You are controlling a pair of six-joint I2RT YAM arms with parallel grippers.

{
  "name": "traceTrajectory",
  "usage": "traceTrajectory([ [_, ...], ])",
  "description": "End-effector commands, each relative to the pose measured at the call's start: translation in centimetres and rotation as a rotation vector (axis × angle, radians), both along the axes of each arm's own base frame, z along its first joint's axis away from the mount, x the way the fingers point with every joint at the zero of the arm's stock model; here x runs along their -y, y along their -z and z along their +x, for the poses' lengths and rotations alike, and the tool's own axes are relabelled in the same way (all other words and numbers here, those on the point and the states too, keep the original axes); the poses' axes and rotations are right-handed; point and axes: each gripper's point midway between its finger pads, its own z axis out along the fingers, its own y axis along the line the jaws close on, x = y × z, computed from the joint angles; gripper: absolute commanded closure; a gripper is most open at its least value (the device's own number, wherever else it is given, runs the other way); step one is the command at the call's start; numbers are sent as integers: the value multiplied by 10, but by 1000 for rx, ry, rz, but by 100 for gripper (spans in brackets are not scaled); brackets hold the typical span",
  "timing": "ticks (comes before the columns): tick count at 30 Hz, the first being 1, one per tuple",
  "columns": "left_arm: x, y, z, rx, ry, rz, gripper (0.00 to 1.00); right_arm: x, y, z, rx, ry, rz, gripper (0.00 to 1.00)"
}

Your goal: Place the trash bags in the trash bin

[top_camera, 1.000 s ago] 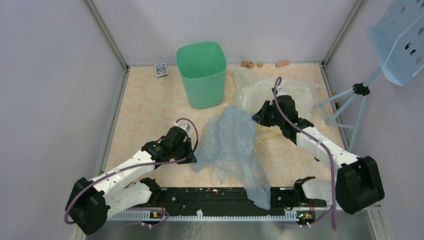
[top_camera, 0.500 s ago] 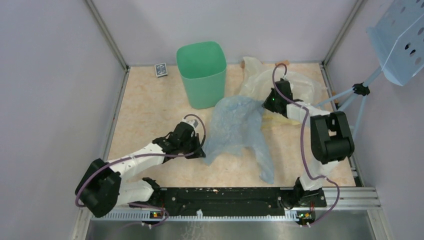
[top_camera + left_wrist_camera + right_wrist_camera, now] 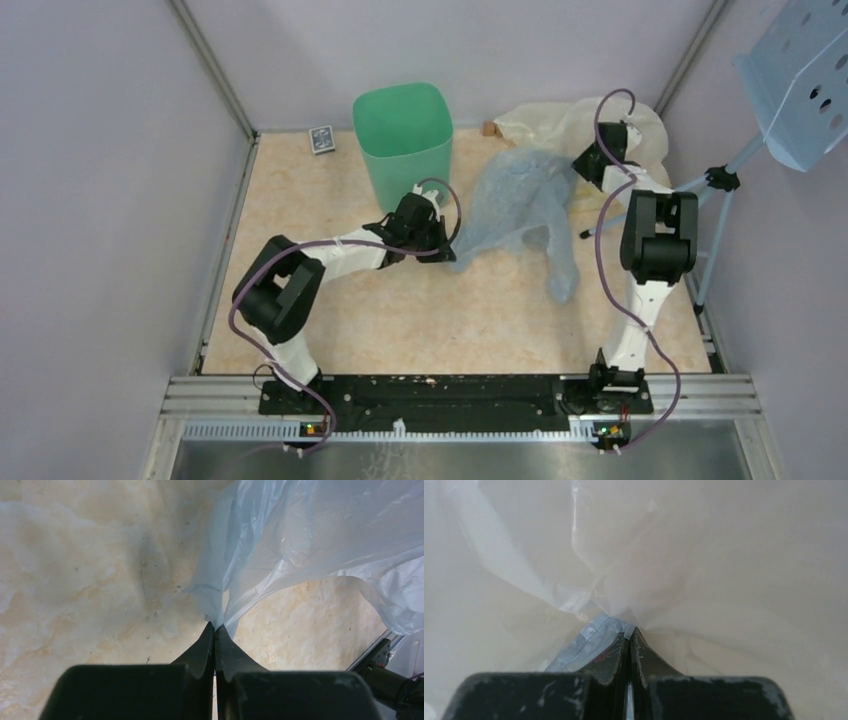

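Note:
The trash bag [image 3: 520,200], thin, crinkled and pale blue, hangs stretched between my two grippers to the right of the trash bin [image 3: 403,145]. A loose tail of it droops to the table. The bin is mint-green and stands upright at the back. My left gripper [image 3: 449,246] is in front of the bin's right side. It is shut on a gathered corner of the bag [image 3: 260,540], which is pinched at the left gripper's tips [image 3: 215,627]. My right gripper [image 3: 583,168] is at the back right, and the right wrist view shows it [image 3: 628,632] shut on a blue edge strip of the bag [image 3: 589,637].
A cream-yellow plastic bag [image 3: 560,118] is bunched against the right gripper and fills the right wrist view as cream plastic [image 3: 724,555]. A small dark card box [image 3: 320,139] and a brown bit [image 3: 490,128] lie at the back wall. A blue perforated stand [image 3: 700,185] is at the right.
Both arms have reached toward the back, dragging the blue bag back from the front of the table to beside the bin. The cream bag got pushed toward the back right corner.

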Motion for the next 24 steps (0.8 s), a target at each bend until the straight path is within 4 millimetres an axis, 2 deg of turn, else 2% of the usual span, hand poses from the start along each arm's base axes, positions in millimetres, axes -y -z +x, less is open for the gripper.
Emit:
traceTrajectory([
  [1,11,-30,16,104,23,-44,100,-4,-66,7,130,-65,-37,100],
  [5,-27,-37,0,104,-66,36,100,-9,-88,-28,201,-50,10,100],
  [8,-66,-33,-23,76,-140,85,100,6,-96,-60,216,29,21,100],
  [10,-94,-27,-41,45,-167,72,100,13,-98,-78,225,51,44,100],
  [13,-133,-18,-64,-3,-219,1,100,12,-102,-106,245,49,48,100],
  [15,-147,-20,-72,4,-248,-36,100,7,-101,-123,261,27,55,100],
  [17,-151,-27,-78,24,-256,-57,100,-9,-97,-142,269,-44,92,100],
  [19,-151,-39,-81,46,-254,-81,100,-27,-94,-158,273,-129,130,83],
  [22,-151,-53,-84,63,-246,-87,100,-38,-95,-182,275,-186,132,46],
  [24,-154,-61,-84,73,-243,-72,100,-40,-106,-194,293,-223,90,41],
])
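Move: Both hands already pinch the blue trash bag. Its middle is about 17 cm right of and 15 ahead of the left hand, or 13 left of and 8 back from the right. Open table for laying it lies 15 cm left, 9 back of the left hand, and 18 back, 3 left of the right. The bin stands 20 ahead, 10 left of the left hand; the white trash bag is about 10 ahead, 3 right of the right. Still pinching the blue trash bag, both hands haul it back from its forward swing: the right comes some 18 cm back and rises about 6, away from the white bag, then opens roughly halfway and lets go of its corner. The left keeps its grip, swinging about 15 cm left and 8 back while rising slightly and turning counter-clockwise. ##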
